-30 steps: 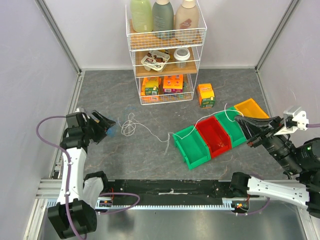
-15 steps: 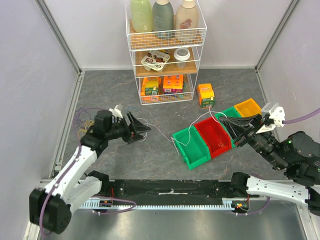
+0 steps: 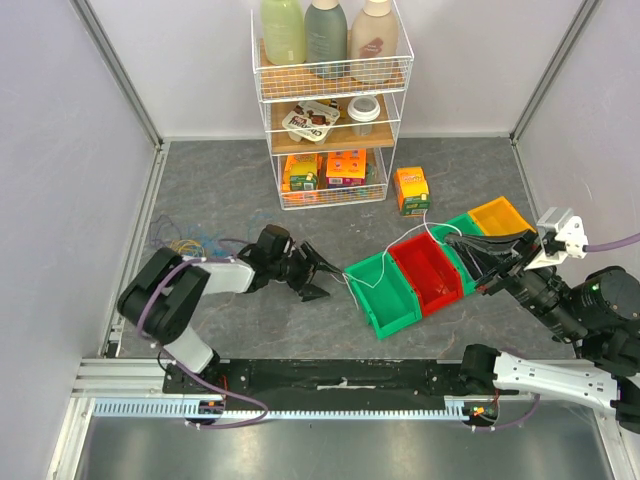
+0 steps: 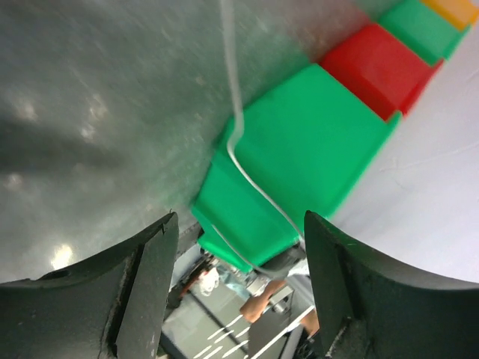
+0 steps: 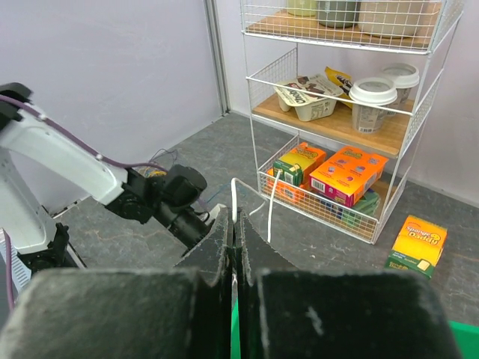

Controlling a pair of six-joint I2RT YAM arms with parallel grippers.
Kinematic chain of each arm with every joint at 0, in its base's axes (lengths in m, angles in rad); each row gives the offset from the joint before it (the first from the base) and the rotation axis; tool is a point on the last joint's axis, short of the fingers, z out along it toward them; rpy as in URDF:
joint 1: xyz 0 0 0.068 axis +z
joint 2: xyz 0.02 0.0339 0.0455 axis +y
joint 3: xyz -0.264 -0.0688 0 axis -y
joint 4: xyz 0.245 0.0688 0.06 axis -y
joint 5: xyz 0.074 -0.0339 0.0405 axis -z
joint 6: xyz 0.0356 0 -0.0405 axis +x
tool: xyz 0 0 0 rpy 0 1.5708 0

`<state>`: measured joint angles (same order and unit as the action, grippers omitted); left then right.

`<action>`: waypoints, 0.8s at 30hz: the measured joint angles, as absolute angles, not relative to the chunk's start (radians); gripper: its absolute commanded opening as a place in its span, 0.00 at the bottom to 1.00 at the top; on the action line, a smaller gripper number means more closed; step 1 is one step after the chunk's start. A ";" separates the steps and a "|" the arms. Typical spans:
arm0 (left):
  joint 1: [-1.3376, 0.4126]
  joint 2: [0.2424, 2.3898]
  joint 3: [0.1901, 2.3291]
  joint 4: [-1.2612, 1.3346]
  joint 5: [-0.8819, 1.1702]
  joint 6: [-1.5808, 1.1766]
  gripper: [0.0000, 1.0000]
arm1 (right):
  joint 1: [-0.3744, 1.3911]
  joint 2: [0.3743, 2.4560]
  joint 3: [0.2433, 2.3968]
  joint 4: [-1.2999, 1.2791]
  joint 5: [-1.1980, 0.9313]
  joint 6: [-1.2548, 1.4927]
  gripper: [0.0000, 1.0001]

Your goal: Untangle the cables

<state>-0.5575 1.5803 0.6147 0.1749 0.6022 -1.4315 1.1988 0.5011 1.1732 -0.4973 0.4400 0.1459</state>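
A white cable (image 3: pixel 392 247) runs from my right gripper (image 3: pixel 457 241) down across the bins to the floor beside the near green bin (image 3: pixel 372 312). The right gripper (image 5: pixel 234 218) is shut on that white cable (image 5: pixel 233 194), which sticks up from its tips. My left gripper (image 3: pixel 314 277) lies low on the floor just left of the green bin, open. In the left wrist view the white cable (image 4: pixel 233 112) crosses the green bin (image 4: pixel 314 142) beyond the open left gripper (image 4: pixel 239 292), untouched. The other cables (image 3: pixel 185 243), yellow, blue and dark, lie tangled at the far left.
A row of bins, green, red (image 3: pixel 441 287), green and yellow (image 3: pixel 500 215), sits right of centre. A white wire rack (image 3: pixel 330 100) with bottles, cups and boxes stands at the back. An orange box (image 3: pixel 411 190) stands beside it. Purple hoses trail from both arms.
My left gripper has swept from the far left to the right, up to the green bin. The white cable's loops on the floor have been drawn out toward the bins. The right gripper stays shut.
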 measured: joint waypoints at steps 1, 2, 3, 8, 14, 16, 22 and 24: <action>-0.558 1.617 0.610 0.211 0.598 -1.459 0.70 | 1.199 0.500 1.173 -0.496 0.438 0.146 0.00; -0.558 1.648 0.602 0.248 0.591 -1.483 0.68 | 1.199 0.499 1.173 -0.494 0.437 0.146 0.00; -0.558 1.676 0.596 0.278 0.583 -1.503 0.68 | 1.199 0.497 1.173 -0.494 0.435 0.146 0.00; -0.557 1.750 0.603 0.418 0.570 -1.549 0.61 | 1.199 0.477 1.172 -0.493 0.425 0.146 0.00; -0.558 1.802 0.611 0.485 0.494 -1.560 0.23 | 1.199 0.453 1.171 -0.492 0.424 0.146 0.00; -0.566 1.802 0.611 0.484 0.460 -1.558 0.08 | 1.199 0.452 1.171 -0.492 0.423 0.146 0.00; -0.548 1.654 0.599 0.286 0.265 -1.449 0.02 | 1.199 0.446 1.170 -0.504 0.440 0.146 0.00; -0.530 1.511 0.602 0.169 0.181 -1.378 0.02 | 1.199 0.435 1.170 -0.515 0.456 0.146 0.00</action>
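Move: The stretch of white cable to be grasped lies about 3 cm ahead of the left hand, 1 cm to its right and some 5 cm below. A loose cable tail is roughly 5 cm right and 3 cm back; the nearer green bin's middle is some 13 cm right and 2 cm back, the red bin about 23 cm right and 2 cm ahead. From the raised right hand, that stretch is roughly 12 cm ahead, 22 cm left and 42 cm below. Forward and down, about 5 cm each way, the left hand reaches onto the white cable beside the nearer green bin and shuts its open fingers, pinching the cable. It then lifts some 3 cm and swings left, away from the bins, the wrist turning about 25 degrees overall, mainly counter-clockwise. The right hand keeps its pinch on the cable high up, easing about 2 cm to its right. ##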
